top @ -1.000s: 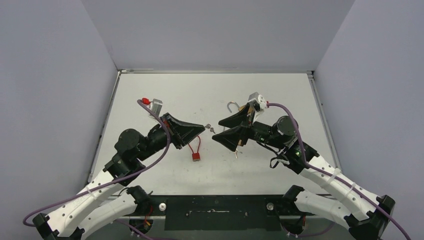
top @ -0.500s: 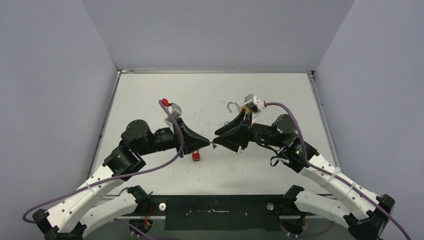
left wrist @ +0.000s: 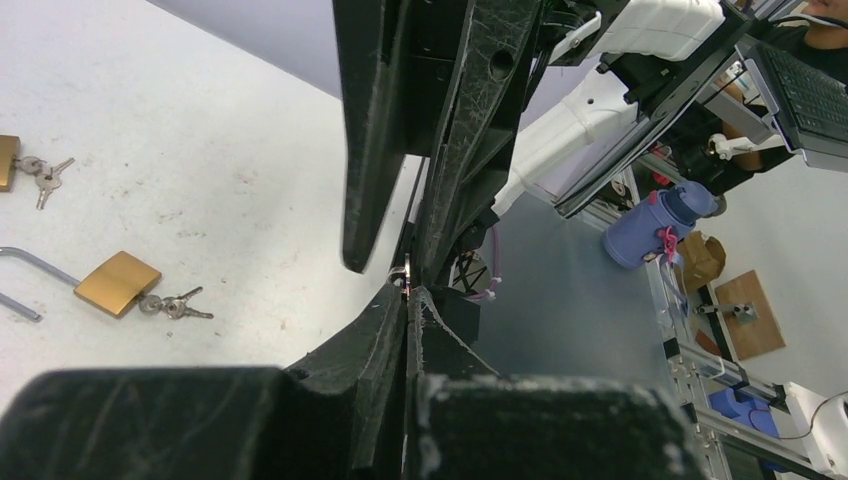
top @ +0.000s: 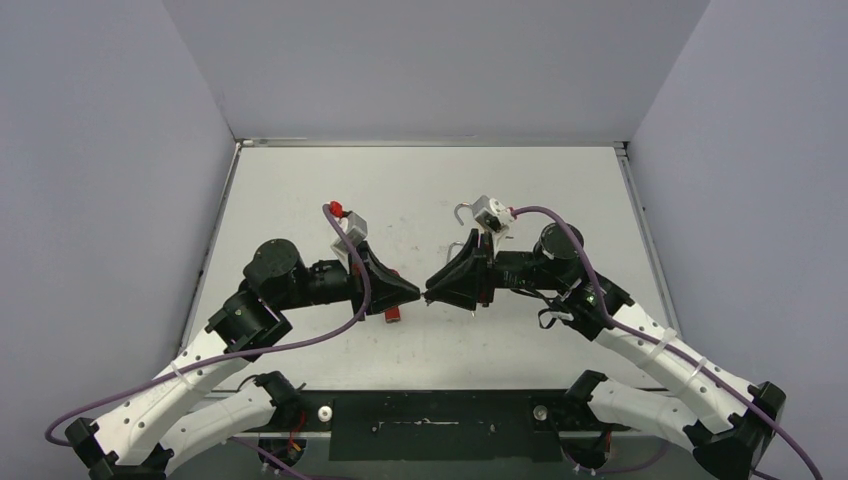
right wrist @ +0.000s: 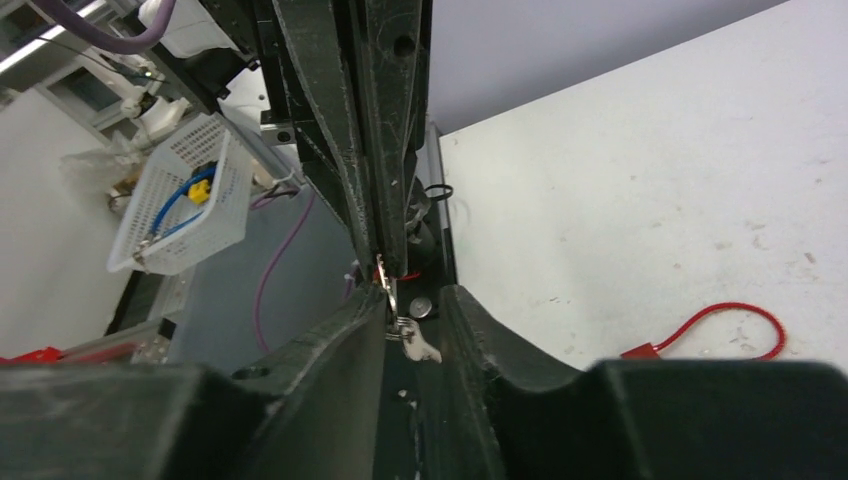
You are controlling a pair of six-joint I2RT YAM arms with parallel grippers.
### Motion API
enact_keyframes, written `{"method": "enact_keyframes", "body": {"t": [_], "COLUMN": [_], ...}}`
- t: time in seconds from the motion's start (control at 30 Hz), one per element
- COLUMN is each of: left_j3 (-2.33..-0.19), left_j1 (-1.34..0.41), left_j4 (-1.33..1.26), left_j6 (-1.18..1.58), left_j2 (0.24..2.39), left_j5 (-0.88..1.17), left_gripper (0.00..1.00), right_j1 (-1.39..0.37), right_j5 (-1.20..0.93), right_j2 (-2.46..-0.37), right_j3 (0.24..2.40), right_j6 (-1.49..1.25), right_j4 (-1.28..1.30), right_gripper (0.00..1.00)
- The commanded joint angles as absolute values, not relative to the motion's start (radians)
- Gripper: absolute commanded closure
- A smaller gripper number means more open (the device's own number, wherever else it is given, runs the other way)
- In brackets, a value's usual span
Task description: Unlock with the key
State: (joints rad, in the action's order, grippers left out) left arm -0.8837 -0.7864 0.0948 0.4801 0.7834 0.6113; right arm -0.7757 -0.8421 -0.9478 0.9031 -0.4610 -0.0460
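My left gripper (top: pixel 414 292) is shut on a small silver key (left wrist: pixel 408 283), whose tip pokes out past the fingertips (left wrist: pixel 396 300). My right gripper (top: pixel 430 292) meets it tip to tip over the middle of the table. Its jaws stand a little apart around the key (right wrist: pixel 388 290) and its ring (right wrist: pixel 400 326). The key lies against one finger and the other finger is clear of it. A red padlock (top: pixel 393 314) with a red cable loop (right wrist: pixel 735 322) lies on the table just under the left gripper, partly hidden.
Two brass padlocks (left wrist: pixel 118 283) (left wrist: pixel 5 160), each with keys (left wrist: pixel 175 303) attached, lie on the table below the right arm. A silver shackle (top: pixel 462 210) shows near the right wrist. Grey walls close in the table (top: pixel 300 190) on three sides.
Both grippers came together at the table's centre. The left one swung towards me with the key, and the right jaws narrowed around it.
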Motion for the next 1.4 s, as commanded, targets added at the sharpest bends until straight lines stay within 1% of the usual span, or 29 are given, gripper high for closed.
{"method": "enact_keyframes", "body": {"t": [0.0, 0.1, 0.23, 0.33, 0.37, 0.47, 0.53, 0.57, 0.6, 0.67, 0.73, 1.0, 1.13, 1.17, 1.23, 1.27, 1.33, 1.37], "left_j3": [-0.937, -0.934, -0.933, -0.934, -0.934, -0.934, -0.934, -0.933, -0.934, -0.933, -0.931, -0.931, -0.927, -0.927, -0.928, -0.931, -0.955, -0.968], "left_j1": [-0.785, -0.786, -0.786, -0.786, -0.787, -0.786, -0.787, -0.787, -0.786, -0.786, -0.786, -0.785, -0.785, -0.785, -0.785, -0.785, -0.785, -0.785], "left_j4": [0.092, 0.088, 0.087, 0.087, 0.087, 0.078, 0.074, 0.075, 0.075, 0.077, 0.08, 0.083, 0.084, 0.09, 0.104, 0.123, 0.197, 0.244], "left_j6": [0.451, 0.452, 0.451, 0.455, 0.458, 0.465, 0.467, 0.466, 0.467, 0.466, 0.466, 0.47, 0.493, 0.503, 0.521, 0.53, 0.537, 0.533], "left_j2": [0.783, 0.785, 0.782, 0.78, 0.78, 0.778, 0.776, 0.775, 0.774, 0.773, 0.772, 0.765, 0.761, 0.757, 0.744, 0.731, 0.705, 0.687], "left_j5": [0.645, 0.648, 0.645, 0.628, 0.624, 0.617, 0.617, 0.615, 0.615, 0.615, 0.616, 0.6, 0.548, 0.512, 0.429, 0.373, 0.206, 0.114], "left_gripper": [1.0, 1.0, 1.0, 1.0, 1.0, 1.0, 1.0, 1.0, 1.0, 1.0, 1.0, 1.0, 1.0, 0.92, 0.71, 0.58, 0.27, 0.18], "right_j1": [-0.776, -0.776, -0.776, -0.776, -0.776, -0.776, -0.776, -0.776, -0.777, -0.776, -0.776, -0.776, -0.776, -0.775, -0.775, -0.775, -0.775, -0.775], "right_j5": [-0.896, -0.912, -0.933, -0.957, -0.966, -0.984, -0.985, -0.985, -0.986, -0.974, -0.964, -0.934, -0.896, -0.878, -0.845, -0.821, -0.774, -0.756], "right_j2": [-0.958, -0.964, -0.969, -0.972, -0.974, -0.979, -0.98, -0.983, -0.982, -0.98, -0.978, -0.966, -0.948, -0.944, -0.932, -0.924, -0.907, -0.901], "right_j3": [0.945, 0.945, 0.938, 0.936, 0.935, 0.933, 0.931, 0.931, 0.931, 0.931, 0.931, 0.898, 0.869, 0.862, 0.848, 0.839, 0.821, 0.813], "right_j6": [-0.428, -0.433, -0.442, -0.445, -0.444, -0.443, -0.44, -0.439, -0.437, -0.439, -0.438, -0.459, -0.471, -0.476, -0.482, -0.486, -0.491, -0.492], "right_j4": [-0.051, -0.063, -0.079, -0.085, -0.084, -0.083, -0.083, -0.082, -0.082, -0.082, -0.084, -0.144, -0.181, -0.187, -0.196, -0.2, -0.205, -0.205], "right_gripper": [0.79, 0.9, 0.96, 0.95, 0.93, 0.8, 0.79, 0.79, 0.81, 0.93, 1.0, 1.0, 1.0, 1.0, 1.0, 1.0, 1.0, 1.0]}}
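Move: Just right of the left fingertips sits the key they still hold, its middle about 2 cm right of the left hand and 1 cm below. From the right hand, the key lies some 2 cm left, 1 cm back and 1 cm below, between its half-closed fingers. The red lock lies on the table roughly 12 cm ahead of the right hand, 9 cm to its left and 33 cm down; an open brass padlock is about 20 cm ahead and 8 cm to its right, equally low. Handing over the key, the right hand eases back about 1.5 cm and sinks 1 cm, turning slightly counter-clockwise; its fingers close, loosen a little and shut again on the key, while the left keeps its pinch after a slight dip. The left fingers then open wide and draw off forward, some 2.5 cm and slightly left, turning counter-clockwise about 10 degrees, as the right hand drifts 1 cm forward again. ##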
